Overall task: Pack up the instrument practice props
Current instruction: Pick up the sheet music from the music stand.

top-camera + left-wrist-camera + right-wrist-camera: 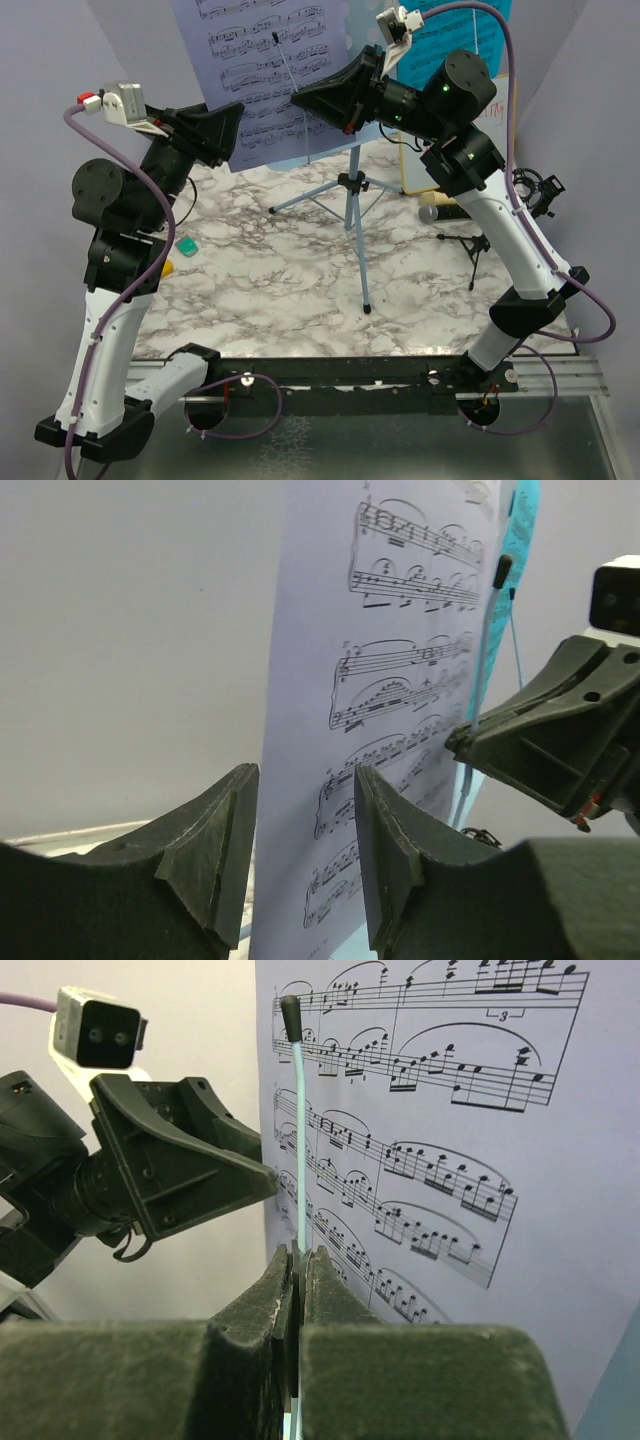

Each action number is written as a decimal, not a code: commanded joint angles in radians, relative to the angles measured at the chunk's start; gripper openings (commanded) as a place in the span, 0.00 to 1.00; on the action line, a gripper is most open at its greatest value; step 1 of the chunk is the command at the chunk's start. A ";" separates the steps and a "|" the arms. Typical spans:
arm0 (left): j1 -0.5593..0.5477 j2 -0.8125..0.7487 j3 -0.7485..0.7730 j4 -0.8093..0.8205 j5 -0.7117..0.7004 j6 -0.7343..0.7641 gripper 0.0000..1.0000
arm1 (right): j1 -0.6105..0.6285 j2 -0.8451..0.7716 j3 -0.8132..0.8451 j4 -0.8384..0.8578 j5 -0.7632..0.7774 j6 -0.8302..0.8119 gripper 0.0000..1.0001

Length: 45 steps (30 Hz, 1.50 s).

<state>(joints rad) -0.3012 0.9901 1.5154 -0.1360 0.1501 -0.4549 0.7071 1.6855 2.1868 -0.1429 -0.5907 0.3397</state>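
Note:
The printed music sheet [260, 60] stands on the light-blue music rack, whose tripod legs [352, 190] rest on the marble table. My left gripper [238, 135] is open, its fingers [225, 830] on either side of the sheet's left edge [390, 680], not pinching it. My right gripper [296, 100] is shut on the rack's thin light-blue page-holder wire [300, 1110] in front of the sheet [450, 1160]. The cyan sheet [450, 35] hangs at the back right. The cream handheld microphone [436, 212] lies behind my right arm, beside a small black tripod [476, 250].
A green block [186, 245] and a yellow block [168, 268] lie by my left arm. A wood-framed board edge [404, 160] stands behind the right arm. Grey walls close in behind and on both sides. The two grippers are close together at the sheet.

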 commanded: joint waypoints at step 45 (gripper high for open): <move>0.002 -0.220 -0.112 -0.036 -0.178 0.155 0.00 | -0.001 -0.011 0.002 -0.011 0.085 -0.030 0.02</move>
<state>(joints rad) -0.3012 0.8131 1.3903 -0.0715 0.1123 -0.3912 0.7078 1.6829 2.1822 -0.1432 -0.5674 0.3393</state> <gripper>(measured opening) 0.026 0.026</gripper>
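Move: The sheet music's left edge already runs between my half-open left fingers; its middle is about 7 cm to their right, 6 cm farther out and 7 cm higher. The stand's thin retaining rod, some 9 cm right of that hand, 5 cm ahead and about level, is already pinched in my right hand. From my right hand, the sheet's middle is roughly 3 cm left, 1 cm ahead and 6 cm above. The turquoise sheet lies some 29 cm right of my left hand, 12 cm ahead and 8 cm up. I draw my left hand back towards me about 5 cm in all, first easing some 2 cm right with a slight clockwise turn. Then I shut its fingers, pinching the sheet's left edge, swing left about 5 cm while turning some 15 degrees counter-clockwise, and end with the tips raised slightly. My right hand stays put and keeps its pinch on the rod. ##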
